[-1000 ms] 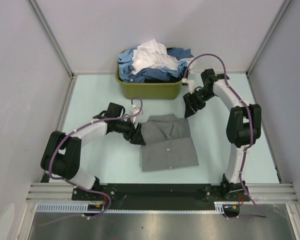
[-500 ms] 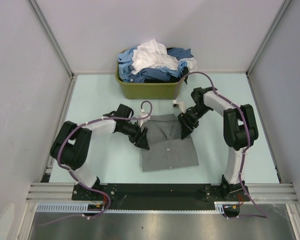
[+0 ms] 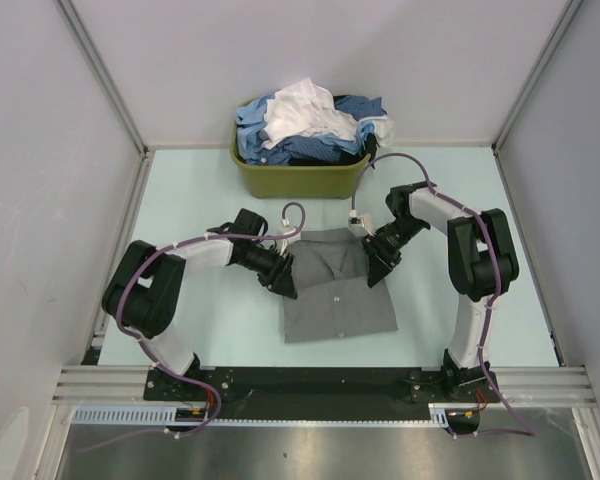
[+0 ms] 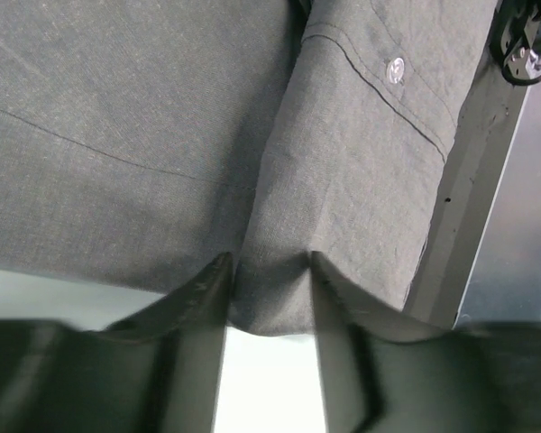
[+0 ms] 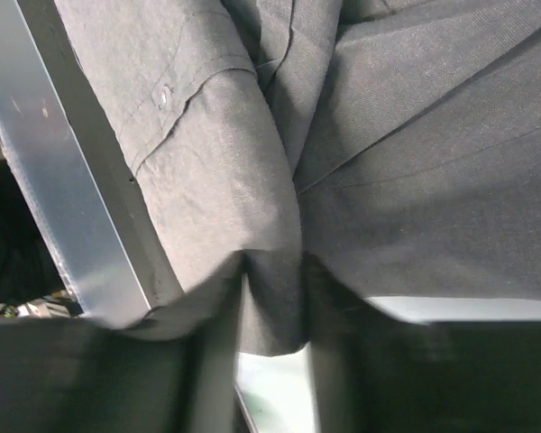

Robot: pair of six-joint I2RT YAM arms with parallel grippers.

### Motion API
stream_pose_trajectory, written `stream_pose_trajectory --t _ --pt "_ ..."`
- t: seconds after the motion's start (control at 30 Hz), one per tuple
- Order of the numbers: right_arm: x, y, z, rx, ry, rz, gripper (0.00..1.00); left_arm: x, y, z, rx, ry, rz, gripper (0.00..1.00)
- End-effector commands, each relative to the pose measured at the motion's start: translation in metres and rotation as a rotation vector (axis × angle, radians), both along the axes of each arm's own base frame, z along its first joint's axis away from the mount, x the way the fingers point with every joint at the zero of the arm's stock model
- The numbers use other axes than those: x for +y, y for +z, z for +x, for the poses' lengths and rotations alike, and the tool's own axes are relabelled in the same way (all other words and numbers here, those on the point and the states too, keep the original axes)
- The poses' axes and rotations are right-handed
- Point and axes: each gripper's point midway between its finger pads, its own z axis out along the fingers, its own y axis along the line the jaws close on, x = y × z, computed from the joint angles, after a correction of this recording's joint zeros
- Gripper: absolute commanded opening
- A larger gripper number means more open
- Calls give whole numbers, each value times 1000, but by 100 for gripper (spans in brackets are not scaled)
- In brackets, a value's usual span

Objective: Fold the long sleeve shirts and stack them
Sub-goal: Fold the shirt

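Observation:
A plain mid-grey long sleeve shirt (image 3: 340,300) lies folded into a rectangle on the pale table, collar towards the basket. My left gripper (image 3: 288,285) is at its left edge and my right gripper (image 3: 373,275) at its right edge, both about halfway down the shirt. In the left wrist view the left gripper (image 4: 269,271) is closing on a bunched fold of grey cloth (image 4: 343,180) between its fingers (image 4: 212,289). The right gripper (image 5: 272,266) is likewise closing on a fold of the grey cloth (image 5: 433,180). More long sleeve shirts, white (image 3: 300,110) and blue (image 3: 320,145), are heaped in the basket.
An olive-green plastic basket (image 3: 300,180) stands at the table's far middle, just beyond the grey shirt. Grey walls close in the table on the left, right and back. A metal rail (image 3: 320,385) runs along the near edge by the arm bases.
The right arm swung down from beside the basket to the shirt's right edge. The left gripper shifted slightly at the left edge. Both sets of jaws have narrowed onto the cloth.

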Motion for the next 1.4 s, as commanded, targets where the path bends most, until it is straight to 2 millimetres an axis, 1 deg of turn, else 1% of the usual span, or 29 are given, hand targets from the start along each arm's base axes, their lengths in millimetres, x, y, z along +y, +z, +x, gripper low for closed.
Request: stream_pose_trajectory --t 0.0,0.07,0.1,0.17,0.2,0.23,0.27,0.3,0.33,0.37,0.4,0.43,0.47,0.5,0.53,0.57,0.6,0.63,0.67,0.7,0.77,0.83,0.9,0.97,1.07,1.1,1.23,1.33,1.37 --pt "2 13 6 -67 0 27 24 -7 16 -4 -10 -34 -57 34" --pt "1 15 10 -83 -12 22 14 -7 18 -1 -19 -33 -49 23" --pt "0 16 13 -87 -21 18 7 -7 22 2 -23 -32 -50 14" --pt "-1 16 19 -92 -38 16 1 -7 25 7 -43 -25 -38 4" --pt "-1 18 24 -97 -51 15 0 -6 26 10 -51 -20 -31 0" --pt "-1 18 29 -109 -59 11 0 -7 32 20 -81 -11 -29 0" --pt "-3 17 35 -110 -74 8 0 -6 33 25 -94 0 -17 0" --pt "-2 19 40 -114 -86 10 0 -6 39 36 -115 14 -18 0" --pt "-2 24 48 -131 -96 15 0 -5 38 41 -116 21 -7 0" --pt "-1 23 53 -129 -103 17 0 -4 40 46 -128 29 -3 0" --pt "-2 24 58 -137 -111 18 0 -2 44 57 -154 41 6 0" --pt "-1 29 67 -157 -119 22 0 -2 43 62 -156 46 16 0" --pt "-1 27 71 -154 -122 18 0 0 43 66 -159 53 22 0" --pt "-1 27 75 -160 -125 18 0 1 45 76 -176 61 29 0" --pt "1 31 83 -179 -129 22 0 1 45 80 -181 63 33 0" --pt "1 30 88 -184 -131 20 0 2 45 83 -184 67 39 0" --pt "2 27 92 -182 -134 16 0 4 45 92 -199 80 53 0" --pt "4 27 96 -184 -135 18 0 5 45 97 -208 87 61 0" --pt "5 31 106 -203 -148 21 0 5 44 102 -214 93 66 0" --pt "5 27 111 -206 -152 17 0 6 45 110 -227 102 71 0" --pt "7 29 122 -226 -170 20 0 9 45 121 -242 122 91 0" --pt "8 24 131 -237 -174 13 0 12 45 135 -258 140 105 0" --pt "9 23 138 -248 -180 17 0 11 44 145 -269 148 112 0" --pt "8 18 143 -250 -188 7 0 11 43 151 -273 156 120 0" --pt "7 18 153 -265 -202 13 0 9 47 162 -288 164 116 0" --pt "8 21 157 -273 -205 20 0 9 45 164 -284 167 119 0" --pt "6 18 166 -278 -218 18 0 9 43 173 -297 176 131 0" --pt "7 3 166 -256 -221 -10 0 12 32 181 -294 195 162 1" --pt "5 -5 170 -268 -230 -35 1 14 24 183 -281 208 187 1"
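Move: Between the left hand's half-open fingers lies the left end of the shirt's crosswise crease, about 1 cm to its right; the crease's right end sits likewise in the right hand's fingers, about 1 cm left. From the left hand, the shirt's near edge is roughly 14 cm back and 14 cm right, its far edge some 14 cm ahead and 10 cm right, both a few cm lower; the basket stands about 38 cm ahead and 3 cm right. Pinching the two ends of the crease, both hands shut fully on the cloth almost in place, then lift it about 3–4 cm and carry it some 15 cm forward over the back part of the shirt, towards the basket. They sink a little again along the way, the right more, while both wrists swing their fingers 15–20 degrees outward to the front; grips stay shut. ##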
